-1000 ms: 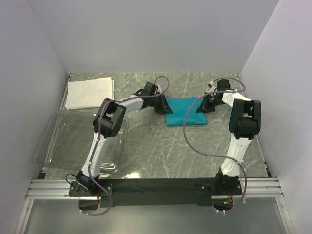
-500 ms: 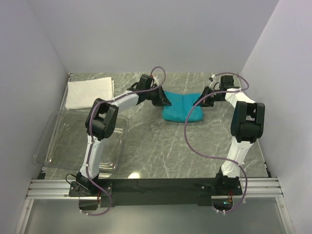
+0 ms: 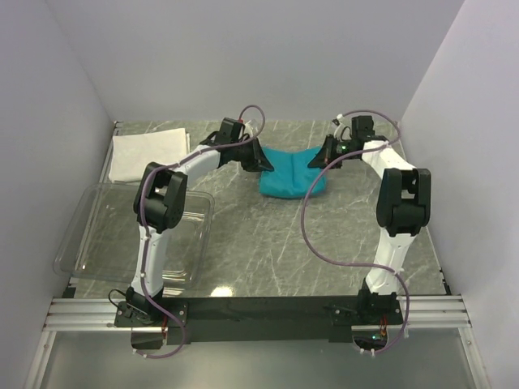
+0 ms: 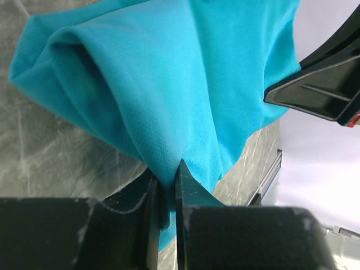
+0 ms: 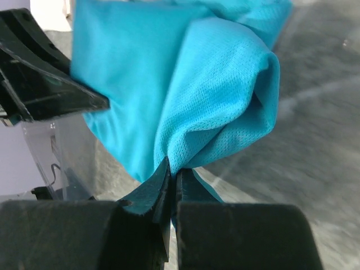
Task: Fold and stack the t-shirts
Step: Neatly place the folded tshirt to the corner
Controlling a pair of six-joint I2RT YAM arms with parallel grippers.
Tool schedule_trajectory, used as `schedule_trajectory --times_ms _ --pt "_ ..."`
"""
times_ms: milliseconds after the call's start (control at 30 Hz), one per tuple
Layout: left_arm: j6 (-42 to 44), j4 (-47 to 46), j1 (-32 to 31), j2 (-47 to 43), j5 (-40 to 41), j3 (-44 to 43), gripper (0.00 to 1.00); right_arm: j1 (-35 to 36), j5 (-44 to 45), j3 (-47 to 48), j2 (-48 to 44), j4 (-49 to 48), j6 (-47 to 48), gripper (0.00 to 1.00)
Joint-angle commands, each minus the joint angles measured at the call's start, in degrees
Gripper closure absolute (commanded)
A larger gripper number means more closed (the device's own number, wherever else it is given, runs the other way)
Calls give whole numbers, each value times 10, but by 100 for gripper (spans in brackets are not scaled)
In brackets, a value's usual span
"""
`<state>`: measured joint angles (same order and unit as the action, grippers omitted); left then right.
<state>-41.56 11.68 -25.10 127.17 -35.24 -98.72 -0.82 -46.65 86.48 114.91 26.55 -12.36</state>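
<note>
The teal-blue t-shirt (image 3: pixel 290 172) hangs in a sagging fold between both grippers at the back middle of the table. My left gripper (image 3: pixel 266 164) is shut on its left edge, and the cloth (image 4: pixel 169 101) is pinched between the fingers in the left wrist view. My right gripper (image 3: pixel 320 160) is shut on the right edge; its wrist view shows the cloth (image 5: pixel 214 112) bunched at the closed tips (image 5: pixel 173 171). The white t-shirt (image 3: pixel 149 154) lies folded flat at the back left, apart from both arms.
A clear plastic bin (image 3: pixel 130 233) sits at the front left, with the left arm reaching over it. Grey walls close in the table on the left, back and right. The marble tabletop (image 3: pixel 292 243) stretches in front of the teal shirt.
Both grippers have carried the teal shirt toward the back and somewhat left. It now sags between them instead of lying flat as a rectangle.
</note>
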Motion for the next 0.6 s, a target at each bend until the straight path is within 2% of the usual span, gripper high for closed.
schedule_trajectory --times_ms 0,367,567 --pt "31 14 9 -54 -16 -31 100 34 -4 47 19 -15 -20 100" --pt "78 70 76 -104 -17 -19 100 117 25 206 98 -8 -75 100" --pt "94 85 106 -105 -26 -18 100 130 35 231 111 -15 -89 100"
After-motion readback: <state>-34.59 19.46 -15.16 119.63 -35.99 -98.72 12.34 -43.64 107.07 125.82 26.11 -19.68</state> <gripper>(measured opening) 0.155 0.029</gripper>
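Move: Far off to the left, in the table's corner, lies the white folded t-shirt, roughly 40 cm left of the left hand, 6 cm farther out and 9 cm lower. From the right hand it is some 55 cm left and 6 cm ahead. The held teal t-shirt hangs between the grippers, its middle about 8 cm right of the left hand and 3 cm back. The empty clear tray is centred some 41 cm left of the left hand and 21 cm back. Carrying the folded teal t-shirt between them, both hands sweep left towards the white t-shirt, the left about 9 cm and the right nearer 11, easing forward a few centimetres. The left also climbs some 5 cm, the right a little less and mostly late. Both keep their pinch on its sides and turn slightly counter-clockwise. ##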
